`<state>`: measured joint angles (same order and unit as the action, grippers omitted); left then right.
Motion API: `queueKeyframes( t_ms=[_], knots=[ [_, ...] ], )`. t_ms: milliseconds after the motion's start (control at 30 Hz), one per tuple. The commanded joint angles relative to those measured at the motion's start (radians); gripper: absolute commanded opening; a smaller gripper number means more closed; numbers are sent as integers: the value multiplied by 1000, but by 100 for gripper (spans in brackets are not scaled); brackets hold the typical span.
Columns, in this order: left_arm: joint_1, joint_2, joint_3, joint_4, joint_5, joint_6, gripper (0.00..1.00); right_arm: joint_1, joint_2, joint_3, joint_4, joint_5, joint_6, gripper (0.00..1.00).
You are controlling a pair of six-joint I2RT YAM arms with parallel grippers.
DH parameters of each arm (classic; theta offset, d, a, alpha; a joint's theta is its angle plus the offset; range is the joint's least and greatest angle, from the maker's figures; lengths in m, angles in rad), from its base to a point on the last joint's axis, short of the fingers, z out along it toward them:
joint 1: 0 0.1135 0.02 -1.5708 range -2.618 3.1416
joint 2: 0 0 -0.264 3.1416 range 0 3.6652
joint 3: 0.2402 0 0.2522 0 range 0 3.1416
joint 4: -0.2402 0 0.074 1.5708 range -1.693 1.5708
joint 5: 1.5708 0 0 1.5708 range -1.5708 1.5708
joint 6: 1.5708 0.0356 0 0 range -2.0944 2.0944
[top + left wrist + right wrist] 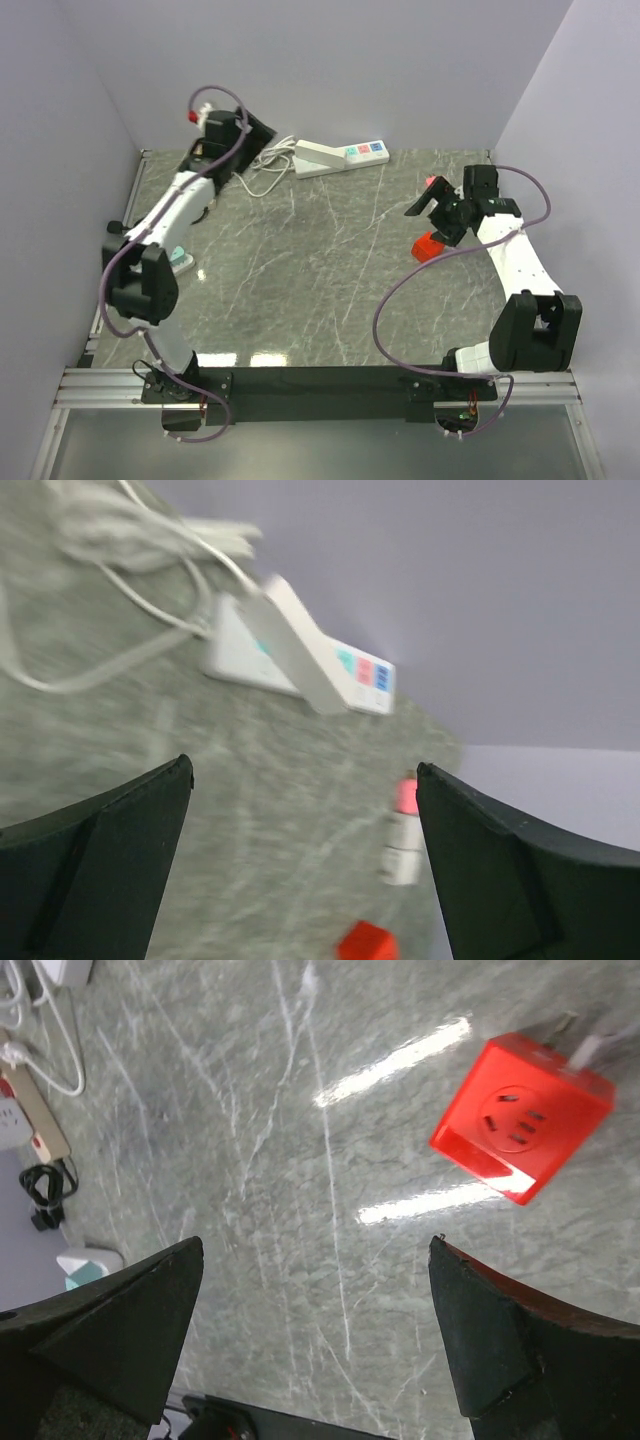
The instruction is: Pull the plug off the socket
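At the left edge of the right wrist view, a small black plug (42,1222) on a coiled thin black cord (40,1180) lies just past the end of a beige power strip (28,1112). Whether they touch I cannot tell. My left gripper (247,128) is raised at the back left, near the white power strip (340,157), and its jaws (300,770) are open and empty. My right gripper (430,215) hovers open at the right. Nothing sits between its fingers (315,1245), and the red cube socket (520,1120) lies beyond its right finger.
The white power strip (300,655) lies along the back wall with loose white cord (265,172) beside it. A small white and teal object (181,258) lies near the left arm. A small white and pink item (403,830) stands near the red cube (368,942). Walls close three sides.
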<state>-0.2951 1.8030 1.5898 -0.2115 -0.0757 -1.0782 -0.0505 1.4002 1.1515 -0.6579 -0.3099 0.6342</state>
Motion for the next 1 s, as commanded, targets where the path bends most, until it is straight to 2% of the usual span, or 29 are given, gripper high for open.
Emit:
queueKeyframes(
  t_ms=[0, 67, 133, 233, 400, 567, 833, 967],
  knots=[
    [114, -10, -47, -205, 11, 297, 99, 40, -7, 5, 41, -27, -18, 100],
    [175, 19, -34, -270, 10, 372, 98, 73, 2, 16, 43, -31, -16, 100],
    [212, 41, -21, -302, -48, 426, 97, 90, 11, 23, 41, -26, -18, 100],
    [240, 68, -2, -295, -102, 506, 98, 116, 19, 34, 41, -26, -15, 100],
    [257, 148, 114, -333, -157, 609, 99, 135, 31, 34, 46, -24, -11, 100],
    [281, 229, 193, -354, -213, 662, 99, 144, 46, 40, 44, -32, -11, 100],
    [323, 401, 360, -397, -162, 793, 99, 155, 74, 66, 35, -32, -8, 100],
    [324, 417, 355, -336, -115, 874, 99, 159, 82, 73, 34, -32, -7, 100]
  ],
)
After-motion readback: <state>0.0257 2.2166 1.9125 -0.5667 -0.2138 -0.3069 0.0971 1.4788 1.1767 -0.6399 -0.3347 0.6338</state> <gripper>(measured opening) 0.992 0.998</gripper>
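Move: The white tiger plug, still in the brown socket strip, lies about 23 cm to the left of the left gripper, 4 cm farther out and some 21 cm lower. The wooden plug stands about 7 cm beyond the tiger plug and 3 cm to the right of it; the white cord's plug lies about 7 cm right and 3 cm beyond the tiger plug. From the right gripper, the tiger plug is roughly 66 cm left, 20 cm ahead and 12 cm down. Bring the left gripper, fingers wide open, some 22 cm left to the white tiger plug: sweep left first, then let it sink as it goes, about 16 cm in all, easing a little forward at the end. Meanwhile roll its left side up about 40 degrees and tip the fingers down some 25. Let the open right gripper drift about 5 cm left. ##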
